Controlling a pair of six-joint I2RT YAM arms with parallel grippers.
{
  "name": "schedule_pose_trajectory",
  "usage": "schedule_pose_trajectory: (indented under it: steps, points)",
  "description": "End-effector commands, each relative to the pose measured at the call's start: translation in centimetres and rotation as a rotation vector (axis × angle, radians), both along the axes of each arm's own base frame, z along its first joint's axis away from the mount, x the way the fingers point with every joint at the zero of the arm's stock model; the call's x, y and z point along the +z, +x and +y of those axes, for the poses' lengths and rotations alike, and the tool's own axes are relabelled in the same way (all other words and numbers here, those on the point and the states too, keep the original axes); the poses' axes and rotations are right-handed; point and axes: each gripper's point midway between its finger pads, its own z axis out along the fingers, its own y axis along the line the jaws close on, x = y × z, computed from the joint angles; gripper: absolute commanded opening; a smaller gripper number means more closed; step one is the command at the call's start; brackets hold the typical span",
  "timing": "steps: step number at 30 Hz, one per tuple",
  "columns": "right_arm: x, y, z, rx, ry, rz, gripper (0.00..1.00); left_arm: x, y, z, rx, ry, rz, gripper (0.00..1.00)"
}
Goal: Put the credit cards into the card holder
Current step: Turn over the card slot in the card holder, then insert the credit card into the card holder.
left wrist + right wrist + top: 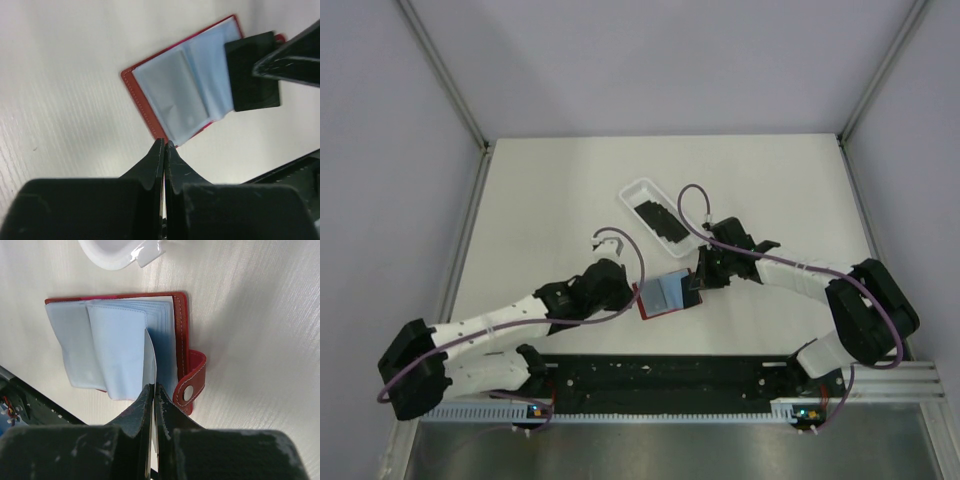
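The red card holder point(665, 293) lies open on the table, its pale blue-grey sleeves point(170, 90) facing up. My left gripper point(164, 142) is shut, with its tips holding nothing, above the table by the left edge of the red cover. My right gripper point(152, 386) is shut on a black credit card point(252, 72), which hangs over the right half of the open holder point(115, 335). In the right wrist view this card shows only edge-on, standing among the sleeves. More black credit cards point(660, 220) lie in a white tray behind.
The white oblong tray point(645, 190) sits just behind the holder, and its rim point(120, 250) is close to the right gripper. The holder's snap tab point(192, 380) sticks out to the right. A black rail point(660, 378) runs along the near edge.
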Motion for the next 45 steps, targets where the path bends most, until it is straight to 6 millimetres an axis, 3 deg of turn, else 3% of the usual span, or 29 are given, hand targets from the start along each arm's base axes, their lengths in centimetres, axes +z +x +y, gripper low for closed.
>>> schedule_pose_trajectory:
  steps: [1, 4, 9, 17, 21, 29, 38, 45]
  points:
    - [-1.4, -0.3, -1.5, 0.002, -0.102, 0.004, 0.0, 6.9, 2.0, -1.3, 0.014, -0.15, -0.173, 0.0]
    - [-1.3, -0.3, -1.5, 0.002, -0.1, -0.003, 0.0, 8.1, 2.8, -2.3, -0.015, -0.177, -0.225, 0.0]
    - [0.6, 0.0, -1.1, 0.018, -0.056, -0.055, 0.0, 5.2, 3.7, -2.0, 0.052, -0.092, -0.173, 0.0]
    - [7.0, 0.9, -0.8, 0.021, 0.009, -0.185, 0.0, 4.3, 3.7, -3.1, 0.007, -0.118, -0.183, 0.0]
    - [9.1, 0.6, 0.6, 0.097, 0.083, -0.213, 0.0, 2.8, 3.7, -3.1, 0.0, -0.079, -0.154, 0.0]
    - [8.6, 0.6, 3.6, 0.21, 0.175, -0.153, 0.0, 0.0, 2.9, -2.3, 0.028, -0.047, -0.088, 0.0]
    - [6.3, 0.9, 6.6, 0.263, 0.19, -0.089, 0.0, -1.1, 2.5, -2.1, 0.033, -0.037, -0.061, 0.0]
    - [3.5, 1.7, 6.5, 0.246, 0.123, -0.058, 0.0, -2.2, 2.3, -2.2, 0.031, -0.022, -0.028, 0.0]
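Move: The right hand grips the black card, its lower edge at the half-turned card slot, whose middle lies about 4 cm to the left, level fore-and-aft and 3 cm below. The card holder's middle is roughly 7 cm left and 1 cm back; the white tray some 17 cm ahead and 8 cm left. From the shut, empty left hand the card slot lies about 11 cm right, 3 cm ahead and 5 cm lower. Right hand lifts the card about 8 cm, arcs 5 cm left, and sinks; left hand rises 6 cm, sinks 8. ##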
